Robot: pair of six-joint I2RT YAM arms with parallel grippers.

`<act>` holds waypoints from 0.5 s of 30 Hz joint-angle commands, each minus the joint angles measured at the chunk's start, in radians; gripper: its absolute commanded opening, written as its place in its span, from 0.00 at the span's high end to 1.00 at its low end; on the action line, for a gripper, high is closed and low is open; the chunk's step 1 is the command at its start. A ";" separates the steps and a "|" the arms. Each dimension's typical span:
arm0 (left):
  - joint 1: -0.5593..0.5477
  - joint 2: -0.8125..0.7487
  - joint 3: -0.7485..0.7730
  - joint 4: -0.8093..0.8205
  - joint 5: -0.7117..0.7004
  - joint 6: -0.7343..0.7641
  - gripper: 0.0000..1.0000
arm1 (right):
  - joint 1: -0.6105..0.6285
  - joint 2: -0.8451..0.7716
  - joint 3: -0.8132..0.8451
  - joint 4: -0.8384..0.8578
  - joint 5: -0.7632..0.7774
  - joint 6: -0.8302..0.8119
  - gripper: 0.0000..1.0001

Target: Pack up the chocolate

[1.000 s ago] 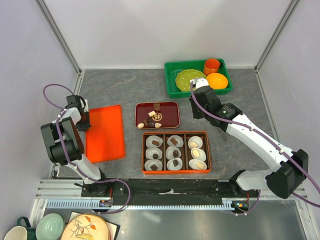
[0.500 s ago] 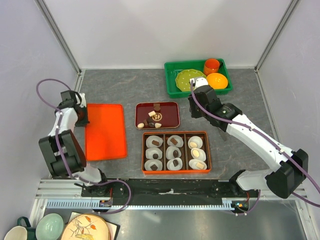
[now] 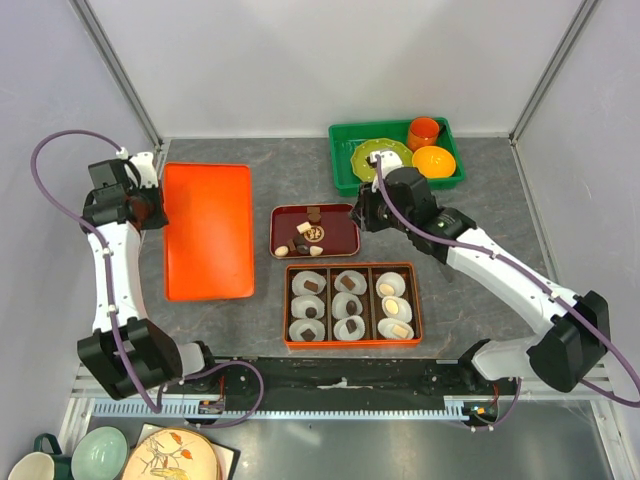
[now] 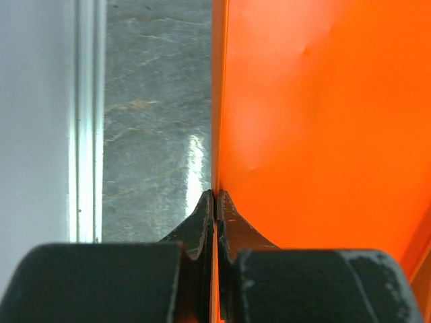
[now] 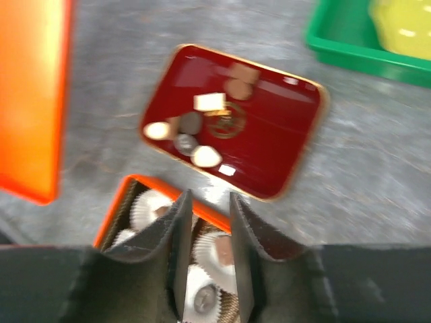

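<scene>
The chocolate lies in two places. Loose pieces point(image 3: 305, 236) sit on a dark red tray point(image 3: 340, 238): dark brown ones and cream-white ovals point(image 5: 205, 156). More pieces rest in white paper cups inside an orange compartment box point(image 3: 416, 305), all nine cups filled. My right gripper point(image 3: 363, 212) hovers over the red tray's right edge; in the right wrist view the gripper point(image 5: 207, 202) is open with nothing between its fingers. My left gripper point(image 3: 150, 212) is shut on the left rim of a flat orange tray point(image 3: 207, 230); the wrist view shows the fingertips point(image 4: 203, 214) pinching that rim point(image 4: 217, 134).
A green bin point(image 3: 345, 170) at the back right holds a yellow-green plate point(image 3: 378, 155), an orange cup point(image 3: 424, 131) and an orange bowl point(image 3: 434, 161). Grey walls stand on the left, the back and the right. Bowls and a plate lie below the table's near rail.
My left arm has risen and moved back, carrying the orange tray up and toward the back. My right gripper has shifted left toward the red tray.
</scene>
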 commanded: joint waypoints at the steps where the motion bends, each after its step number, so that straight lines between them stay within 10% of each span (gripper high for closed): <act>1: -0.005 -0.054 0.104 -0.088 0.149 0.022 0.98 | 0.006 -0.066 -0.090 0.265 -0.219 0.033 0.60; 15: -0.063 -0.100 0.338 -0.260 0.388 0.019 0.99 | 0.006 -0.029 -0.242 0.800 -0.503 0.304 0.34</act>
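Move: The left hand already pinches the orange lid by its left edge; the lid's middle is about 10 cm to its right and 2 cm back, roughly level. From the right hand, which goes for the lid, that middle lies some 31 cm left, 2 cm back and 3 cm lower. Below the right hand by roughly 21 cm are the chocolate box, 13 cm back and straight below sideways, and the red tray, 8 cm ahead and 9 cm left. Keeping its pinch on the lid's left edge, the left hand lifts the lid about 10 cm while bringing it some 7 cm to the right towards the other hand, swinging it clockwise by about 15 degrees and tipping its fingers up a little. The right hand comes to meet it, going left, up and somewhat back towards the lid's right-hand edge, rolling its left side up and turning counter-clockwise as its fingers spread from about a third to two thirds open, still short of the lid. ##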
